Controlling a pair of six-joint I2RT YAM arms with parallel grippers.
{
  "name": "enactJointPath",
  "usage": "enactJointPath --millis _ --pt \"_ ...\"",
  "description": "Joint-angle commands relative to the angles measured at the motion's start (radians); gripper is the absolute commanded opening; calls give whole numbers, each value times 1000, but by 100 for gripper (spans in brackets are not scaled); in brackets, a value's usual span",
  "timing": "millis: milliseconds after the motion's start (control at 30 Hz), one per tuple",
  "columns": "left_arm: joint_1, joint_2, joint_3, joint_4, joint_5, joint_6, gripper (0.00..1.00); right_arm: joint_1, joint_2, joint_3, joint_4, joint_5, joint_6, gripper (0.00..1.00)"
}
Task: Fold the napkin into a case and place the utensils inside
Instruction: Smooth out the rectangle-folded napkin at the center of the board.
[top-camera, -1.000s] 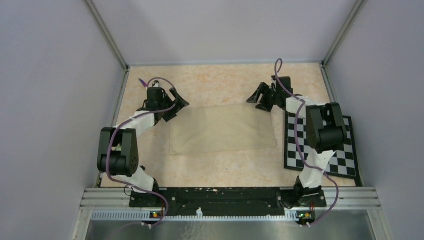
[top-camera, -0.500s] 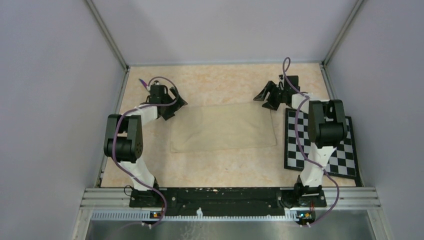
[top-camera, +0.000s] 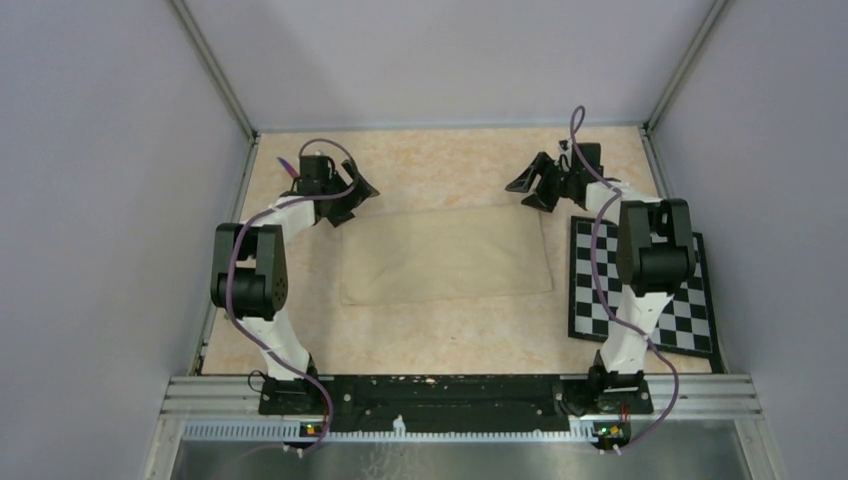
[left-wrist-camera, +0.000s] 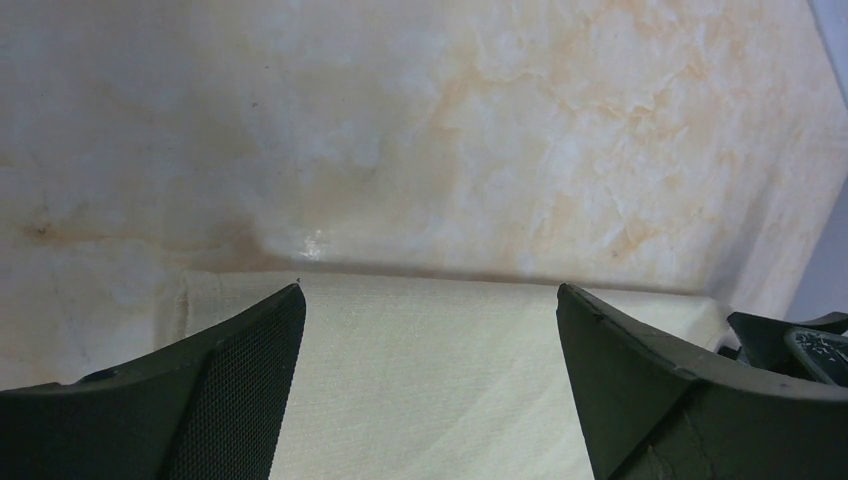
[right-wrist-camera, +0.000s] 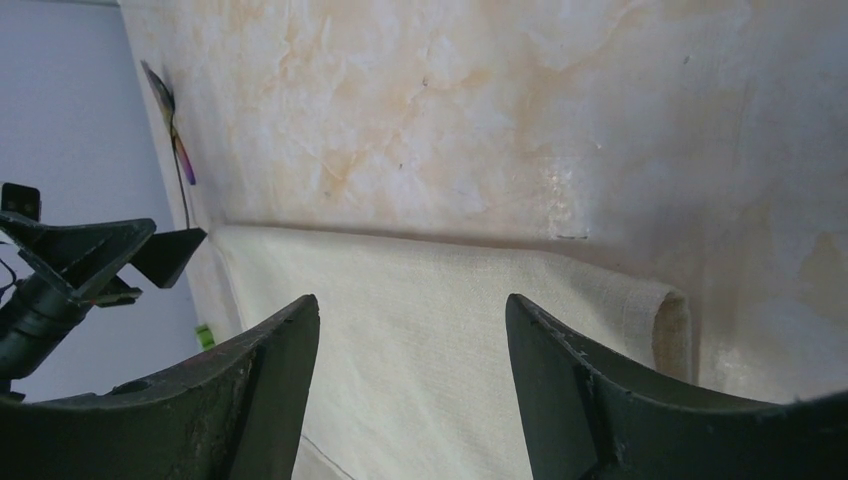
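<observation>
The napkin (top-camera: 445, 255) lies flat mid-table as a beige folded oblong. My left gripper (top-camera: 357, 197) hovers open at its far left corner. In the left wrist view the fingertips (left-wrist-camera: 285, 300) straddle the far edge of the cloth (left-wrist-camera: 430, 380) with nothing held. My right gripper (top-camera: 529, 187) hangs open over the far right corner. In the right wrist view its jaws stand wide above the cloth (right-wrist-camera: 420, 340), beside the rolled fold at its end (right-wrist-camera: 672, 325). One of the utensils, a thin purple iridescent spoon (right-wrist-camera: 170, 125), lies by the far left wall.
A black-and-white checkerboard (top-camera: 640, 290) lies at the right, under the right arm. Grey walls close in the table on the left, right and far sides. The left gripper (right-wrist-camera: 90, 250) also shows in the right wrist view.
Both grippers have drifted toward the far wall, from over the napkin's far corners to its far edge. Both stayed open. The napkin has not moved.
</observation>
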Motion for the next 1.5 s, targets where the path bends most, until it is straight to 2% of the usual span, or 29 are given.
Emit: enactJointPath --millis 0,133,300,433,567,633,700,800,900,1067,1267,1467 --pt "8 57 -10 47 -41 3 99 -40 55 0 78 -14 4 68" --pt "9 96 -7 30 -87 29 99 -45 97 20 37 32 -64 68" --pt "9 30 -18 1 -151 71 99 -41 91 90 -116 163 -185 68" --pt "5 -44 11 -40 -120 93 99 13 -15 128 -197 232 -217 68" --pt "-11 -99 28 -79 -62 135 99 97 -94 195 -346 385 -280 68" --pt "-26 -125 17 -97 -48 164 99 123 -124 192 -376 394 -288 69" --pt "-41 -164 -14 -111 -29 177 99 130 -161 115 -336 307 -253 69" --pt "-69 -229 -109 -69 28 174 99 133 -234 -70 -184 120 -174 69" --pt "-113 -285 -206 -31 79 177 99 136 -300 -231 -92 37 -137 69" --pt "-208 -350 -313 -57 7 173 99 135 -412 -393 -88 113 -170 69" --pt "-215 -452 -465 -54 -54 139 99 133 -474 -491 -109 216 -187 69" --pt "-215 -546 -538 -101 -96 142 99 134 -525 -536 -119 236 -190 69"
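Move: The left hand is just beyond the napkin's far left corner, with the napkin's middle some 12 cm back, 22 cm to the right and 3 cm lower; the spoon lies about 15 cm left and 3 cm farther out than that hand, with the rainbow knife beside it, about 16 cm left and 5 cm out. From the right hand, the napkin's middle is about 15 cm back, 19 cm left and 4 cm below, and the checkered board's middle about 24 cm back and 31 cm right. Both hands, fingers held apart, first dip about 3 cm at the napkin's far edge, one near each far corner, the right also shifting nearly 3 cm outward and rolling its left side down. Then they rise 6 to 7 cm, sweep back some 17 cm over the cloth and sink again, setting their fingertips on the near part of the napkin towards its two near corners, the left ending about 4 cm farther right and turned roughly 15 degrees clockwise. ##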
